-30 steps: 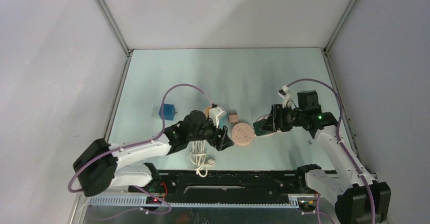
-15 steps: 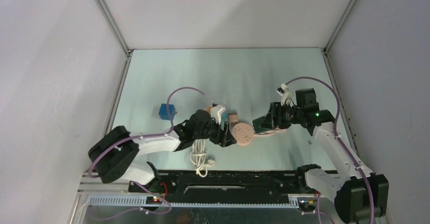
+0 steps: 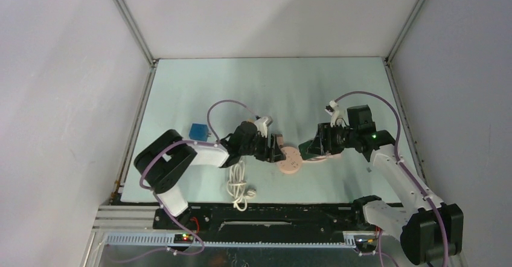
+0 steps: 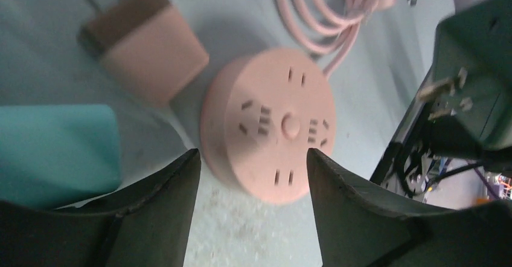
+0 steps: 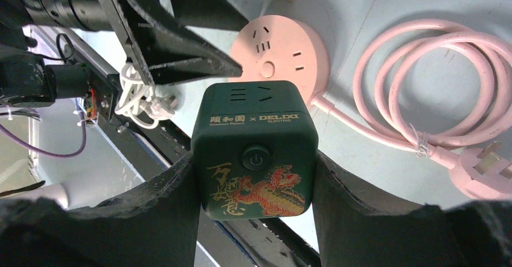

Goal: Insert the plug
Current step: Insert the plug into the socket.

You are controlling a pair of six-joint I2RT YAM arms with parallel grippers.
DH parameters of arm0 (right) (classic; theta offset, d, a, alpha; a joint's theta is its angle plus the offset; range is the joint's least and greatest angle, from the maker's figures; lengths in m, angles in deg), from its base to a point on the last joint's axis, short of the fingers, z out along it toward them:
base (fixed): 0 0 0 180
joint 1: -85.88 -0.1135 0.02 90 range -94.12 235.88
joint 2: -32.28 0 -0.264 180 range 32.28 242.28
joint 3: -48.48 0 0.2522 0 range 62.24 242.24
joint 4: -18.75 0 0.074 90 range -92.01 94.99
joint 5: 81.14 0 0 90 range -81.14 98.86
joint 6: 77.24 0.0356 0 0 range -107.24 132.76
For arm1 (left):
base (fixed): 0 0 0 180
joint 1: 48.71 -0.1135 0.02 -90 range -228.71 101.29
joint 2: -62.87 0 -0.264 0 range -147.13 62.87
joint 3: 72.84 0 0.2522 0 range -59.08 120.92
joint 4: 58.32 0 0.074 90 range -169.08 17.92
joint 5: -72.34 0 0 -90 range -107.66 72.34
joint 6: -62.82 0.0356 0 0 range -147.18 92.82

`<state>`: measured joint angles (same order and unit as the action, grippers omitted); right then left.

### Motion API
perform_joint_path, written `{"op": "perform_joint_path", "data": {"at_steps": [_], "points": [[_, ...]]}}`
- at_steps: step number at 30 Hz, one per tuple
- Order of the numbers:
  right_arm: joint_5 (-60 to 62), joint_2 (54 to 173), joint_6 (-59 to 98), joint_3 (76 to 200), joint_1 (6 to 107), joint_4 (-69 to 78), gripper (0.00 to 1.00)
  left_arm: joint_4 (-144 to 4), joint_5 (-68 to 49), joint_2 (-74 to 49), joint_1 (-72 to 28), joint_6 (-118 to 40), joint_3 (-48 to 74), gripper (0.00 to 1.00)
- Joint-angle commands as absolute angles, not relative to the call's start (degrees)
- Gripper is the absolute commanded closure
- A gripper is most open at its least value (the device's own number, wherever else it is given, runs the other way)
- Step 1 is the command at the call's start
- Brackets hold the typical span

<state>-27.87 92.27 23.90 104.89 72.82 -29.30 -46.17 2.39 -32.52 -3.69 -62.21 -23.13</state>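
A round pink socket (image 3: 290, 158) (image 4: 268, 131) lies flat on the table, its slots facing up. My left gripper (image 3: 275, 150) (image 4: 250, 155) is open, low over the table. Its two dark fingers (image 4: 163, 200) stand either side of the socket's near edge, and I see no contact. The plug is a dark green cube (image 5: 253, 152) (image 3: 308, 150) with a dragon print and a power button. My right gripper (image 5: 253, 164) (image 3: 312, 148) is shut on it, holding it just right of the socket. Its metal prongs (image 4: 444, 89) show in the left wrist view, pointing toward the socket.
A small pink charger (image 4: 145, 43) and a teal block (image 4: 54, 152) lie beside the socket. The socket's pink cable (image 5: 435, 86) coils to the right. A white cable (image 3: 239, 185) lies near the front edge, and a blue cube (image 3: 197, 131) sits at the left.
My left arm has reached right to the socket and its jaws have narrowed. The right gripper with the green cube has shifted slightly left toward the socket.
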Motion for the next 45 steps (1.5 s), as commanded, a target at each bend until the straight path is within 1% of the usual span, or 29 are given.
{"op": "perform_joint_path", "data": {"at_steps": [1,6,11,17,26,34,37,41,45], "points": [[-26.15,91.08,22.44,107.48,72.36,-29.53,1.0,-45.7,5.08,-36.61,-4.67,-60.92,-14.99,0.32],[-26.31,91.0,21.78,107.62,72.38,-29.86,1.0,-43.81,8.26,-38.78,-5.01,-61.25,-12.55,0.32],[-27.35,92.86,19.95,109.04,72.2,-30.65,1.0,-42.92,9.41,-34.92,-5.27,-59.54,-14.24,0.3],[-22.04,96.71,15.63,113.46,69.19,-34.94,1.0,-52.3,2.77,-22.87,-5.6,-54.75,-16.78,0.25],[-13.35,102.9,13.03,117.92,59.92,-38.13,1.0,-64.8,-4.36,-6.64,-6.12,-50.69,-21.86,0.21],[-4.04,110.04,12.93,122.0,53.06,-41.9,1.0,-75.88,-12.3,10.02,-8.95,-48.07,-26.33,0.08],[-3.56,111.63,12.93,122.26,52.07,-41.42,1.0,-79.53,-14.31,15.92,-10.78,-48.17,-27.43,0.01],[-2.94,113.05,13.45,122.78,50.07,-40.69,1.0,-83.04,-17.14,22.95,-11.72,-47.83,-28.21,0.0],[-2.15,114.54,14.59,123.21,48.65,-40.12,1.0,-84.27,-17.49,26.19,-12.64,-47.81,-28.73,0.0]]}}
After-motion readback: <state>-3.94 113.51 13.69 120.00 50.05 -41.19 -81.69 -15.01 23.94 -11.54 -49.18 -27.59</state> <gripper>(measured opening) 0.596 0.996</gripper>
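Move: The round pink socket lies about 7 cm to the left of the right hand, roughly level with it and some 11 below; the pink cable coil is about 5 cm to this hand's right, 2 farther out. From the left hand the round pink socket is some 4 cm right, 2 back and 3 below, with the brown plug about 5 cm ahead and the teal plug about 7 ahead, 5 left. Keeping its grip on the dark green plug, the right hand almost waits at first, then lowers it about 5 cm and some 3 cm left towards the round pink socket, tipping the fingers some 30 degrees more steeply down and turning them counter-clockwise. The empty left hand first slips about 3 cm forward and right over the socket area, then lifts clear and swings back left, ending up some 15 cm higher and 14 cm farther left with its fingers opened wide. ##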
